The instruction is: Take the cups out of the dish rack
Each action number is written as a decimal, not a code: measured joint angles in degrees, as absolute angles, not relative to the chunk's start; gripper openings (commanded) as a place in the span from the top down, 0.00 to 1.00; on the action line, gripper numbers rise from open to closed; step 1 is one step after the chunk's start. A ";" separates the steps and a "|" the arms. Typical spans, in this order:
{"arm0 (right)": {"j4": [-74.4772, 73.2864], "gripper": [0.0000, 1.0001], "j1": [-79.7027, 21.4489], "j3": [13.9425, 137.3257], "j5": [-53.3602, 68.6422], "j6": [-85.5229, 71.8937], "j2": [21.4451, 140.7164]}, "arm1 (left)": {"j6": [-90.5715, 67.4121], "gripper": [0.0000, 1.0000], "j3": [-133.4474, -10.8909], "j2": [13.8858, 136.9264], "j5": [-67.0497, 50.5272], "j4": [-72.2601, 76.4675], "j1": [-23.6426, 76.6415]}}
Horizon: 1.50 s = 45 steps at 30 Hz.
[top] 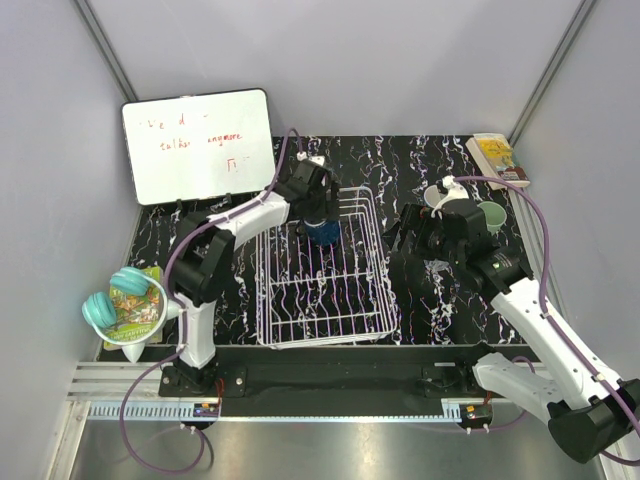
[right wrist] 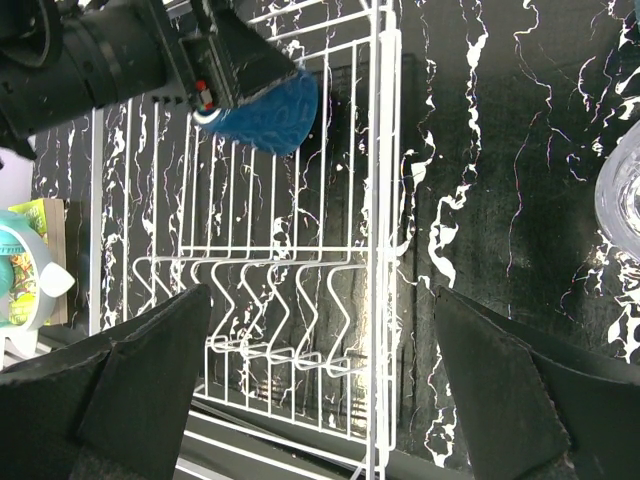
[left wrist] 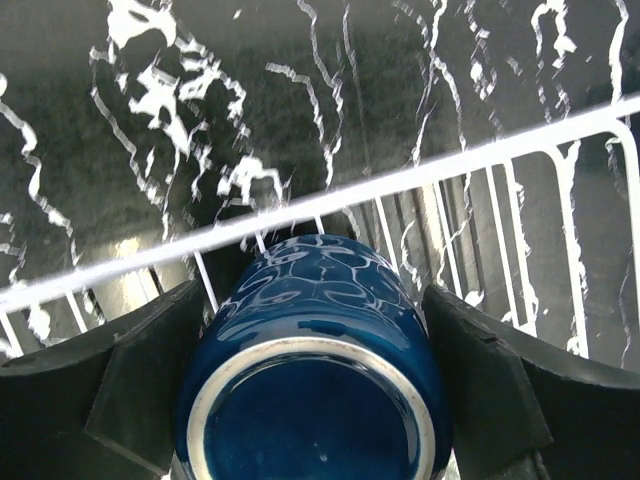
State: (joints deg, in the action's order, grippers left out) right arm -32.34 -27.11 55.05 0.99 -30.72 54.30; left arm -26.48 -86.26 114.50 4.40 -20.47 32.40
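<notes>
The white wire dish rack (top: 300, 315) lies in the middle of the table. At its far end the dark navy mug (top: 323, 234) rests against the rack's wires, its base toward the left wrist camera (left wrist: 320, 420). My left gripper (left wrist: 312, 292) is around the mug, with both pads against its sides. My right gripper (top: 412, 236) hovers open just right of the rack, with nothing between its fingers (right wrist: 150, 360). To the right of the rack stand a pale green tumbler (top: 490, 215) and a clear glass (top: 437, 197), whose rim shows in the right wrist view (right wrist: 620, 195).
A whiteboard (top: 198, 145) leans at the back left. A bowl with turquoise ribbed round things (top: 125, 300) sits at the table's left edge. A yellow book (top: 497, 158) lies at the back right corner. Grey walls close in both sides.
</notes>
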 measured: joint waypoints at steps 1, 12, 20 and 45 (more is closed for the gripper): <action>-32.34 0.00 -27.11 55.05 0.99 -30.72 54.28 | -26.50 1.00 -85.62 113.91 4.64 -20.64 32.49; -32.34 0.00 -27.11 55.05 0.08 -31.24 54.00 | -26.68 1.00 -84.18 104.20 3.40 -28.21 31.31; -31.70 0.00 -27.11 55.05 0.21 -31.81 53.78 | -28.84 1.00 -84.14 98.28 -7.07 -26.81 29.89; -11.53 0.04 -27.27 46.57 24.08 -37.19 49.69 | -69.63 1.00 -54.81 92.79 -43.09 44.23 25.65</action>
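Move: The left hand already grips the dark-blue cup in the rack; the right hand's open fingers, where it is taken, are about 15 cm back, 14 cm right and 15 cm above. From the right hand, that cup is roughly 14 cm ahead, 14 cm left and 17 cm below. The glass stands about 7 cm ahead and 10 cm right of the right hand, the light-blue cup some 20 cm ahead and 10 cm right, the rack's middle 5 cm ahead and 14 cm left, all roughly 20 cm lower. Keeping its grip, the left hand first draws the dark-blue cup a few centimetres back and left, then lifts it out of the rack, about 20 cm up and 10 cm back in all, veering right towards the right hand while it rolls some 65 degrees so its fingers swing from pointing down to pointing right. The right hand waits, then, fingers still wide open, comes about 6 cm left with a smaller rise and draw-back, rolling and turning counter-clockwise about 20 degrees each to meet the cup. ##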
